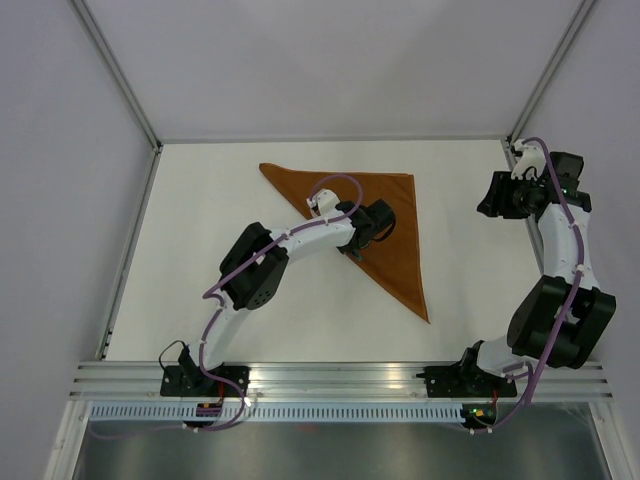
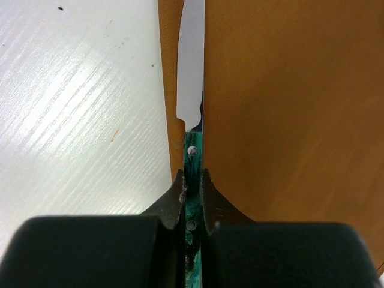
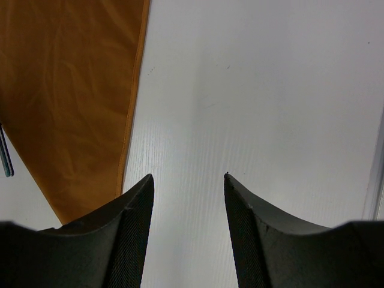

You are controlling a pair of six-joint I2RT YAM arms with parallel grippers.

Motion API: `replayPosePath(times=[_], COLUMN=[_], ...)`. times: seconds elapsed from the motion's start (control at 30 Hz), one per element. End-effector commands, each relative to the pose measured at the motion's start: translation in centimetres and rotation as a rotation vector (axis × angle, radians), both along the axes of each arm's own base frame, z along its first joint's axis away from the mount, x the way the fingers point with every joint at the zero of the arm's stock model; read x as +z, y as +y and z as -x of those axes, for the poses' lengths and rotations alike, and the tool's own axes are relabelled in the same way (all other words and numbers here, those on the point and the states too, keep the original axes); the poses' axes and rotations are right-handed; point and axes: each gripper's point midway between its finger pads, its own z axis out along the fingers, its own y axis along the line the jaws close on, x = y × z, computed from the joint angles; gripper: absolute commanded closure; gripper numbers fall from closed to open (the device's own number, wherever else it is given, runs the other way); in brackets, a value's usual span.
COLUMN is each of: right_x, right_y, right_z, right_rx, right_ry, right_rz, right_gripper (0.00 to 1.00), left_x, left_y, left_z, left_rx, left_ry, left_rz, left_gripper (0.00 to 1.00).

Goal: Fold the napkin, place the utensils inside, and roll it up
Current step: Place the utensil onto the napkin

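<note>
The rust-orange napkin (image 1: 405, 260) lies folded into a triangle at the middle back of the table. My left gripper (image 1: 352, 250) is over its long diagonal edge. In the left wrist view the gripper (image 2: 192, 180) is shut on the teal-green handle of the knife (image 2: 192, 72). The silver blade points away along the edge of the napkin (image 2: 288, 108). I cannot tell if the knife touches the cloth. My right gripper (image 1: 490, 205) is open and empty at the far right. In its wrist view the gripper (image 3: 189, 177) is over bare table beside the napkin (image 3: 72, 90).
The white table (image 1: 200, 260) is walled by grey panels at the back and sides, with a metal rail (image 1: 340, 378) at the near edge. The table's right border (image 3: 378, 168) runs close to my right gripper.
</note>
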Motion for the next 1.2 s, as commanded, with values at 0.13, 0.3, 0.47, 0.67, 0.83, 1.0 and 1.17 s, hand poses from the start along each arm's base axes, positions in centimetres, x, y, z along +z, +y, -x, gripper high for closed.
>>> replayPosePath(times=[0.13,0.3,0.47,0.67,0.83,1.0,1.17], right_x=[-1.0,-1.3,-1.4,-1.6,-1.1,-1.5,-2.7], right_y=[-0.3,-0.2,-0.2,0.0,1.6,5.9,14.8], right_z=[-0.3,-0.1,0.0,0.2,-0.2,-1.4,-2.3], right_rx=[-0.012,-0.009,-0.003,0.012,0.065,0.139,0.321], right_ry=[0.008,0.013,0.017,0.019,0.019,0.027,0.026], right_rz=[0.007,0.006,0.011,0.006,0.015,0.053,0.145], right_gripper=[0.44,0.44,0.45,0.44,0.44,0.45,0.47], left_x=[0.4,0.9,1.7,3.2,8.4,14.9,22.8], left_y=[-0.5,-1.1,-1.4,-1.4,-0.8,2.6,7.8], left_z=[-0.8,-1.2,-1.4,-1.4,-1.7,-1.8,-0.1], left_rx=[0.025,-0.002,-0.016,-0.025,-0.055,-0.103,-0.306], left_ry=[-0.005,-0.008,-0.018,-0.034,-0.113,-0.212,-0.378], left_rz=[0.025,0.025,0.032,0.049,0.071,0.104,0.159], left_gripper=[0.98,0.79,0.69,0.55,0.51,0.48,0.44])
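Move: The left hand pinches the knife by its handle, already at the napkin; the knife's middle is about 3 cm ahead and 2 cm left of it. The folded napkin's middle lies roughly 7 cm ahead, 4 cm right and 1 cm below. From the right hand that napkin middle is some 28 cm left, 7 cm ahead and 14 cm below, with the knife about 34 cm left and 3 cm ahead. Left fingers open, let go of the knife and rise some 16 cm; the right swings 12 cm left towards the napkin. ##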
